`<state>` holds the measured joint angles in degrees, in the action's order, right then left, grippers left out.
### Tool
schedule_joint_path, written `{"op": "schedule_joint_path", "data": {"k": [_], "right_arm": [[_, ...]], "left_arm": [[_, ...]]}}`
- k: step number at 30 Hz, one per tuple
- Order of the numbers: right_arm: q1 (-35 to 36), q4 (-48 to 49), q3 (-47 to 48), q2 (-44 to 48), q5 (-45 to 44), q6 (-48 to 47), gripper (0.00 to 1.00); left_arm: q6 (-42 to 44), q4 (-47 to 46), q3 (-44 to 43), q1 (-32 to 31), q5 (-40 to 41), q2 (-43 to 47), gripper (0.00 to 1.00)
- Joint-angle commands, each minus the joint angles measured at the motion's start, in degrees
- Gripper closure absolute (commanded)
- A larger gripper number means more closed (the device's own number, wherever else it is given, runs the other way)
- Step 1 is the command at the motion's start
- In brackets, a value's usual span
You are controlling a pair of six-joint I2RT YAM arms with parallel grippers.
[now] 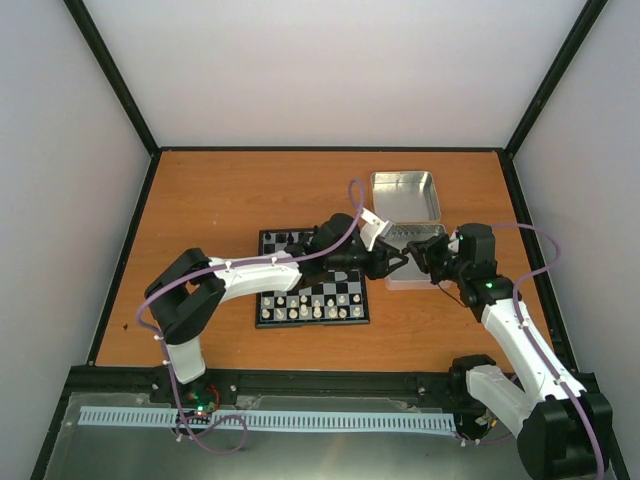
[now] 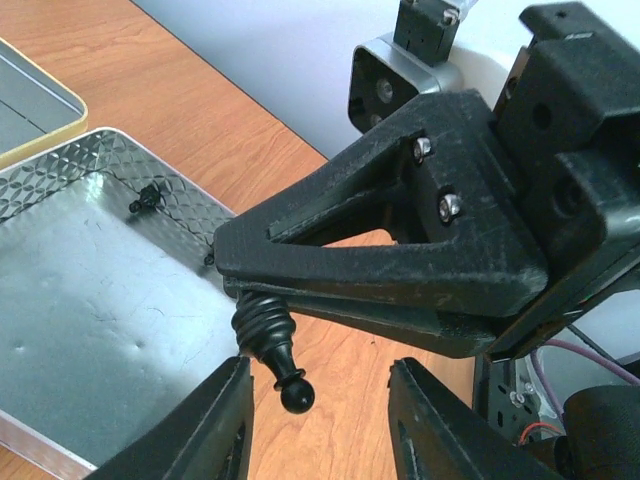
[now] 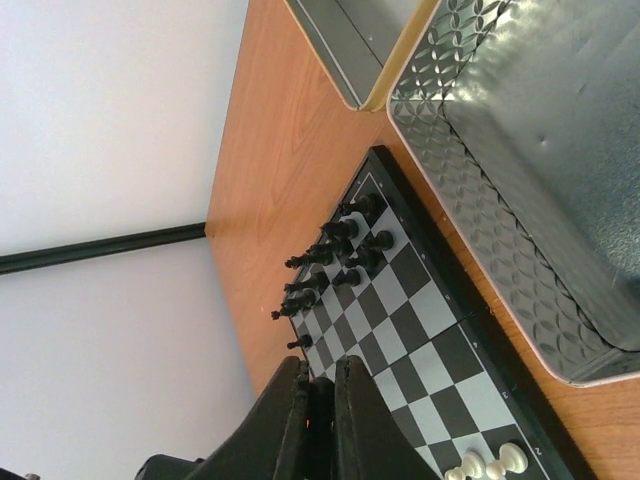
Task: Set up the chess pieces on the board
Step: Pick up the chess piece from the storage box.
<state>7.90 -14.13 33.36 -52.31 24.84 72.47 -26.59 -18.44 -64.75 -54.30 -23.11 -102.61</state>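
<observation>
A black pawn [image 2: 265, 335] is held sideways, its ribbed base pinched in my right gripper [image 3: 320, 370], which is shut on it over the table beside the tin. My left gripper [image 2: 320, 410] faces it from the left with the jaws apart. The pawn's round head is between them, close to the left finger [image 2: 215, 425], and neither finger touches it. Both grippers meet right of the board [image 1: 300, 285], left gripper [image 1: 395, 262] facing right gripper [image 1: 428, 258]. Several black chess pieces [image 3: 340, 250] stand on the board's far rows. One more small black piece [image 2: 147, 198] lies in the tin.
The open silver tin [image 2: 90, 330] lies beside the board's right edge, with its lid [image 1: 405, 195] behind it. White pieces [image 1: 310, 310] line the board's near rows. The black frame rail [image 1: 330, 380] runs along the near edge.
</observation>
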Motion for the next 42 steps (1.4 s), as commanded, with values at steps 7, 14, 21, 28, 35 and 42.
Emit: {"op": "schedule_joint_path", "data": {"k": [7,14,21,28,35,42], "right_arm": [[-0.33,1.21,0.08,-0.16,1.92,2.68,0.96],[-0.35,-0.65,0.79,-0.33,1.02,0.72,0.96],[-0.34,-2.47,2.98,-1.80,-2.46,-3.78,0.96],[-0.35,-7.29,6.65,-2.59,-6.80,-11.93,0.96],[-0.34,-11.92,7.70,-0.06,-14.41,-18.30,0.96],[-0.34,-11.94,5.75,1.25,-16.01,-19.04,0.96]], "left_arm": [[0.17,0.32,-3.49,-1.06,3.99,-1.28,0.80],[0.68,3.57,-5.50,-0.99,7.51,-1.54,0.99],[3.75,7.18,-3.20,-0.98,9.92,1.32,0.99],[7.81,20.68,-4.20,0.07,12.36,4.10,0.99],[15.87,53.11,-4.05,7.96,14.45,11.98,0.99],[23.04,68.10,-4.10,18.34,15.57,14.96,0.99]]}}
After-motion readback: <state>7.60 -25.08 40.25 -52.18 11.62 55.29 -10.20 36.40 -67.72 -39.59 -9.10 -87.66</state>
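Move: The black chess piece sticks out sideways from the right hand's fingertips, roughly 1 cm to the left of that hand's point. It stands between the left hand's open fingers, about 2 cm to that hand's right and 1 cm ahead. From the left hand, the storage box lies below, about 6 cm right; the empty box some 14 cm ahead and 2 cm right; the chessboard roughly 20 cm left and 5 cm back. All three are about 16 to 18 cm lower. The black chess piece is pinched at its knob end by the left fingers, which shut from partly open with the hand nearly still. The left hand then carries it off to the left, gathering speed, about 19 cm towards the board, sinking some 4 cm as its fingers tip from sideways to downward. The right hand draws about 4 cm right, rolling some 20 degrees, its fingers staying shut. ##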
